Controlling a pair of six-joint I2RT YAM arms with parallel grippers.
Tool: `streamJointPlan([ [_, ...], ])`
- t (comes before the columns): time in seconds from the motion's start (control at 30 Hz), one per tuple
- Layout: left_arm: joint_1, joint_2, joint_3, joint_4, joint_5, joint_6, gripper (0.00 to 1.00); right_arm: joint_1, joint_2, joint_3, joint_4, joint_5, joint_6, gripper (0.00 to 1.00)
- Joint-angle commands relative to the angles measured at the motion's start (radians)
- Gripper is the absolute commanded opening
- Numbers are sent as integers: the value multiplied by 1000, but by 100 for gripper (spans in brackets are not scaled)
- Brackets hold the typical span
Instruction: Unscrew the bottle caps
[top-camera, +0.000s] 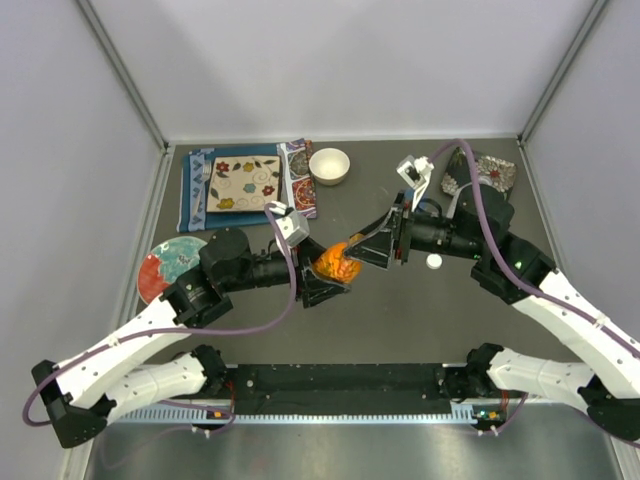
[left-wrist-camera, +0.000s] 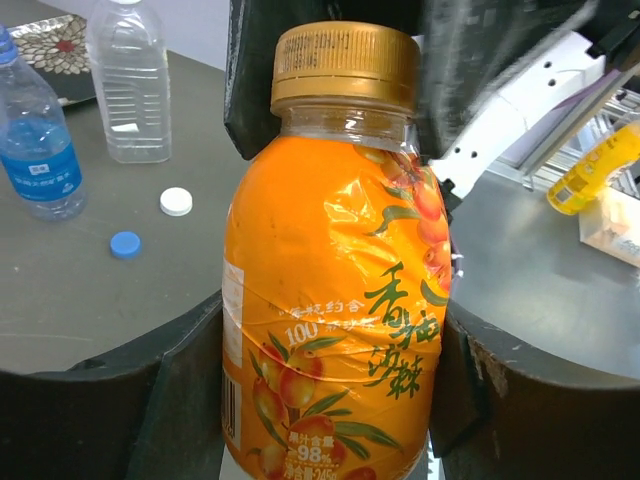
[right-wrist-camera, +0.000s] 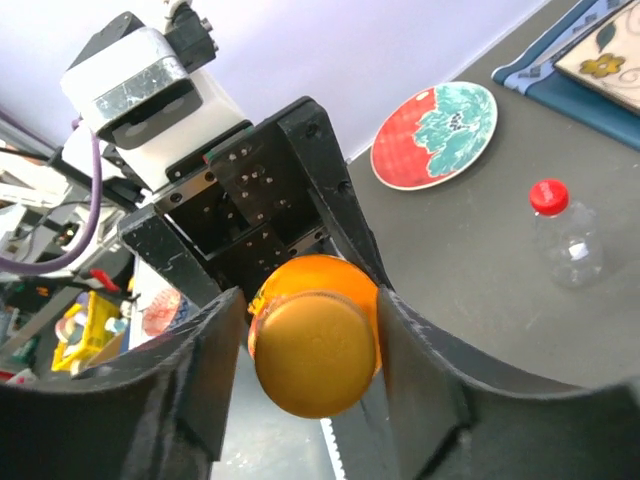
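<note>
The short orange bottle (left-wrist-camera: 330, 300) is held off the table between the two arms. My left gripper (left-wrist-camera: 328, 335) is shut on its labelled body, one jaw pressing on each side. The orange cap (right-wrist-camera: 315, 355) sits on the bottle's neck, and my right gripper (right-wrist-camera: 305, 325) is opening round it from the opposite side. From above, the orange bottle (top-camera: 335, 262) is tilted, cap end up, between the left gripper (top-camera: 322, 272) and the right gripper (top-camera: 362, 247). A loose white cap (left-wrist-camera: 176, 201) and a loose blue cap (left-wrist-camera: 125, 244) lie on the table. A slim clear bottle (right-wrist-camera: 565, 240) keeps its red cap (right-wrist-camera: 548, 196).
A blue-tinted bottle (left-wrist-camera: 35, 140) and a wide clear bottle (left-wrist-camera: 128, 80) stand beyond the loose caps. A white bowl (top-camera: 329, 165) and a patterned tile on a blue cloth (top-camera: 245, 185) sit at the back. A red and teal plate (top-camera: 165, 265) lies at the left, and a patterned tray (top-camera: 492, 172) at the back right.
</note>
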Motion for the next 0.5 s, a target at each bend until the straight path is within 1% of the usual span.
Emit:
streamJointPlan([
  [0.0,-7,9,36,38,-103,42,39,1,-9,77,-17,77,-32,62],
  [0.03,-15,5,31,47,-135,46,35,1,-10,90,-44,96,-44,69],
  [0.07,-19,-10,19,55,-164,55,35,1,-13,95,-52,137,-46,72],
  [0.1,-24,-17,11,63,-228,60,34,1,-16,100,-58,157,-47,74],
  [0.13,-30,-23,5,66,-258,63,33,1,-18,107,-66,173,-47,77],
  [0.17,-33,-32,-6,96,-290,69,33,1,-18,112,-69,208,-36,78],
  [0.27,-47,-38,-18,119,-407,79,33,1,-10,121,-72,275,13,78],
  [0.33,-67,-38,-20,126,-489,91,32,1,-1,129,-74,298,57,77],
  [0.37,-76,-35,-20,130,-499,106,32,1,6,130,-77,321,69,77],
  [0.4,-99,-32,-20,132,-551,117,32,1,19,135,-77,329,85,76],
  [0.47,-122,-23,-15,132,-606,148,32,2,32,146,-81,352,91,74],
])
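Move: Right at the right hand's fingertips, some 1 cm to their left, sits the orange bottle's gold cap. The bottle slants down from it, with its middle about 3 cm left, 1 cm back and 3 cm lower. From this hand the red-capped bottle stands roughly 13 cm left and 7 cm ahead, the blue cap lies 11 cm right and 11 cm ahead, both well below. For the left hand, already gripping the body, the gold cap is about 5 cm right, 2 cm ahead and 5 cm up. Opening its fingers by about a third of their range, the right hand comes free of the cap end, moving some 4 cm forward with a slight shift right and up while turning about 15 degrees clockwise. The left hand keeps its grip on the body and carries the bottle about 5 cm forward, swinging counter-clockwise some 20 degrees. ##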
